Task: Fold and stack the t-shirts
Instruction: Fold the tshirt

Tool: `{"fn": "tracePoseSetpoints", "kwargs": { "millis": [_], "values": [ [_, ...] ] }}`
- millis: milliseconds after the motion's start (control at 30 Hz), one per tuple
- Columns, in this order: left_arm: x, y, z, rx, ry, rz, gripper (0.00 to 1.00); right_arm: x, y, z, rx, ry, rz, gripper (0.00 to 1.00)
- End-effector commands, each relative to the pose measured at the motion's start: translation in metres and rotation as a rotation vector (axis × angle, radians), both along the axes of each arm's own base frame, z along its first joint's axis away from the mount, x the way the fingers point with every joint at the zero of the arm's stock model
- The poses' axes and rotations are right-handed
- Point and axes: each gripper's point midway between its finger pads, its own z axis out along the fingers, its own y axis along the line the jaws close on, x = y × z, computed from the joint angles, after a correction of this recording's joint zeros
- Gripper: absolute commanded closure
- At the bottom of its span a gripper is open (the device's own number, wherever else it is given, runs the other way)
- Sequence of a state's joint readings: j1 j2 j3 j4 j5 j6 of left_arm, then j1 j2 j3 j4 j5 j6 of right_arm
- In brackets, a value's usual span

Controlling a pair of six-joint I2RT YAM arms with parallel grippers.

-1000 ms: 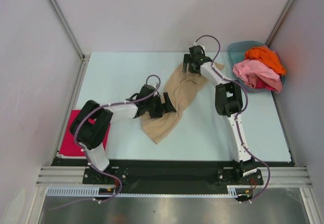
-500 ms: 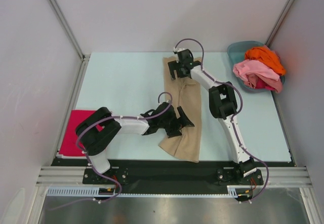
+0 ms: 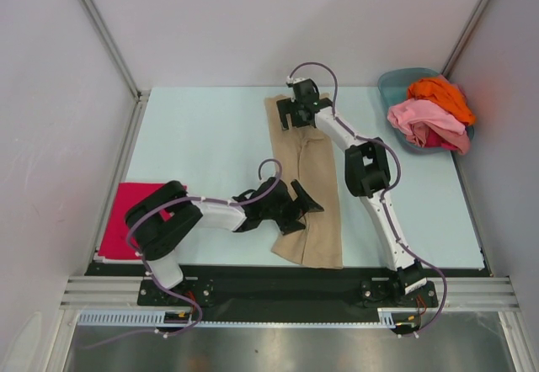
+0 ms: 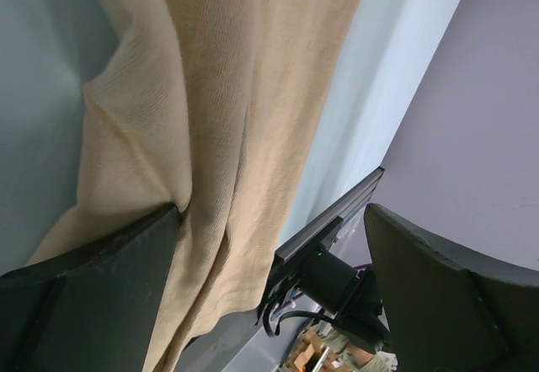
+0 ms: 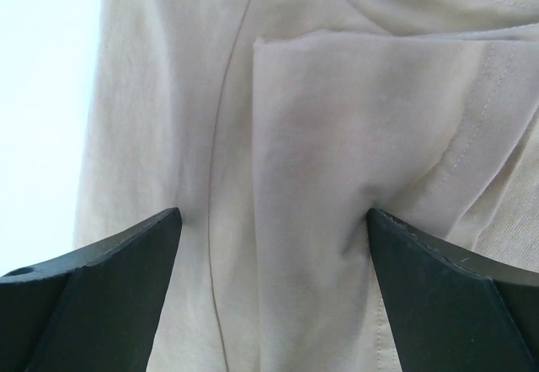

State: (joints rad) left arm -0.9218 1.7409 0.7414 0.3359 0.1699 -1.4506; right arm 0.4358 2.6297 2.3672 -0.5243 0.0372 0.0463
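Note:
The large tan t-shirt (image 3: 313,166) lies on the table as a long narrow strip running from the back centre to the front edge. My right gripper (image 3: 293,118) is over its far end, jaws wide open, with tan cloth (image 5: 320,136) filling the view between the fingers (image 5: 274,212). My left gripper (image 3: 305,202) is at the strip's left side near the front, jaws wide open (image 4: 271,212); the tan cloth (image 4: 227,94) hangs against one finger. A magenta-red shirt (image 3: 126,216) lies folded at the front left, partly under my left arm.
A teal basin (image 3: 392,82) stands at the back right, holding orange (image 3: 442,94), pink (image 3: 425,119) and red shirts. Side walls and metal frame rails close in the table. The black front rail (image 3: 278,275) runs along the near edge.
The tan shirt swung from a diagonal heap into a straight strip reaching the front edge. My left gripper moved right and nearer; my right gripper moved left over the far end.

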Motion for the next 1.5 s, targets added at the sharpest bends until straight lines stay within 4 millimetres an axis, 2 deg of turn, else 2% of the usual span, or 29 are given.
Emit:
{"fn": "tracePoseSetpoints", "kwargs": {
  "millis": [0, 200, 233, 300, 367, 433, 467, 500, 567, 600, 667, 700, 767, 800, 867, 900, 933, 967, 1033, 1067, 1100, 1133, 1167, 1200, 1300, 1333, 1400, 1433, 1467],
  "values": [
    [-0.002, 0.011, -0.004, 0.019, 0.022, 0.032, 0.01, -0.011, 0.006, -0.043, 0.035, 0.118, -0.064, 0.03],
    [-0.004, 0.017, 0.012, -0.001, -0.011, 0.03, 0.01, -0.008, -0.007, -0.048, 0.046, 0.138, -0.127, 0.05],
    [-0.001, 0.019, 0.015, 0.027, -0.039, 0.02, 0.01, -0.006, -0.002, -0.041, 0.063, 0.122, -0.108, 0.05],
    [0.002, 0.022, 0.037, 0.06, -0.142, -0.015, 0.0, -0.007, 0.002, -0.035, 0.067, 0.107, -0.083, 0.05],
    [0.01, 0.026, 0.057, 0.101, -0.21, -0.024, 0.0, -0.006, 0.019, -0.004, 0.121, 0.066, -0.024, 0.03],
    [0.012, 0.03, 0.089, 0.104, -0.318, -0.062, 0.0, -0.004, 0.027, 0.027, 0.151, 0.024, -0.005, 0.01],
    [0.011, 0.033, 0.097, 0.117, -0.352, -0.074, 0.0, -0.004, 0.03, 0.055, 0.176, -0.007, 0.007, 0.01],
    [0.008, 0.037, 0.119, 0.108, -0.434, -0.102, 0.0, -0.005, 0.032, 0.072, 0.194, -0.024, 0.014, 0.0],
    [0.0, 0.046, 0.134, 0.137, -0.486, -0.136, 0.0, -0.011, 0.031, 0.101, 0.219, -0.042, 0.013, 0.0],
    [0.001, 0.056, 0.148, 0.15, -0.551, -0.126, 0.0, -0.014, 0.028, 0.132, 0.242, -0.07, 0.005, 0.0],
    [-0.008, 0.077, 0.139, 0.211, -0.549, -0.139, 0.0, -0.028, 0.02, 0.15, 0.234, -0.056, -0.008, 0.0],
    [-0.009, 0.085, 0.136, 0.243, -0.571, -0.147, 0.02, -0.037, 0.014, 0.183, 0.249, -0.092, -0.02, 0.0],
    [-0.022, 0.105, 0.121, 0.292, -0.555, -0.167, 0.02, -0.051, -0.005, 0.182, 0.209, -0.063, -0.081, 0.0],
    [-0.025, 0.11, 0.116, 0.304, -0.559, -0.187, 0.02, -0.064, -0.013, 0.214, 0.229, -0.099, -0.087, 0.0],
    [-0.036, 0.12, 0.096, 0.335, -0.539, -0.228, 0.05, -0.078, -0.033, 0.224, 0.209, -0.1, -0.147, 0.0],
    [-0.039, 0.122, 0.089, 0.346, -0.537, -0.252, 0.11, -0.09, -0.047, 0.206, 0.18, -0.047, -0.173, 0.0],
    [-0.046, 0.124, 0.076, 0.356, -0.515, -0.288, 0.15, -0.109, -0.055, 0.232, 0.209, -0.072, -0.186, 0.0],
    [-0.048, 0.125, 0.07, 0.363, -0.501, -0.3, 0.18, -0.13, -0.065, 0.199, 0.171, 0.011, -0.197, 0.0],
    [-0.056, 0.124, 0.055, 0.353, -0.481, -0.335, 0.19, -0.16, -0.076, 0.189, 0.179, 0.047, -0.216, 0.0],
    [-0.057, 0.124, 0.048, 0.36, -0.477, -0.351, 0.22, -0.181, -0.08, 0.206, 0.239, 0.03, -0.22, 0.02],
    [-0.057, 0.124, 0.044, 0.366, -0.477, -0.357, 0.23, -0.211, -0.091, 0.164, 0.208, 0.115, -0.231, 0.03],
    [-0.057, 0.125, 0.039, 0.374, -0.476, -0.364, 0.24, -0.226, -0.085, 0.163, 0.27, 0.135, -0.189, 0.07],
    [-0.056, 0.126, 0.032, 0.396, -0.471, -0.375, 0.26, -0.245, -0.091, 0.179, 0.319, 0.105, -0.189, 0.1],
    [-0.054, 0.125, 0.03, 0.396, -0.474, -0.382, 0.29, -0.271, -0.101, 0.142, 0.293, 0.188, -0.206, 0.2],
    [-0.054, 0.117, 0.022, 0.375, -0.458, -0.43, 0.35, -0.321, -0.105, 0.13, 0.359, 0.253, -0.186, 0.31],
    [-0.052, 0.115, 0.02, 0.375, -0.451, -0.437, 0.38, -0.348, -0.11, 0.105, 0.356, 0.334, -0.191, 0.34],
    [-0.052, 0.109, 0.014, 0.371, -0.428, -0.476, 0.44, -0.374, -0.113, 0.102, 0.399, 0.354, -0.19, 0.39],
    [-0.052, 0.109, 0.011, 0.377, -0.419, -0.484, 0.44, -0.391, -0.117, 0.084, 0.388, 0.4, -0.203, 0.4],
    [-0.054, 0.107, 0.008, 0.375, -0.407, -0.501, 0.45, -0.398, -0.12, 0.081, 0.392, 0.406, -0.212, 0.41]
  ]
}}
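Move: Both open grippers rest on the narrow tan t-shirt. Its near left corner lies about 12 cm back and 10 cm left of the left hand, some 3 cm lower; the near right corner is about 17 cm back and 12 cm right of that hand. From the right hand, the near right corner lies roughly 55 cm back and 15 cm right, and the near left corner some 50 cm back and 4 cm left. Both hands lift off the shirt, right arcing 40 cm back, left 13 cm leftward, towards near corners, half-closing. ##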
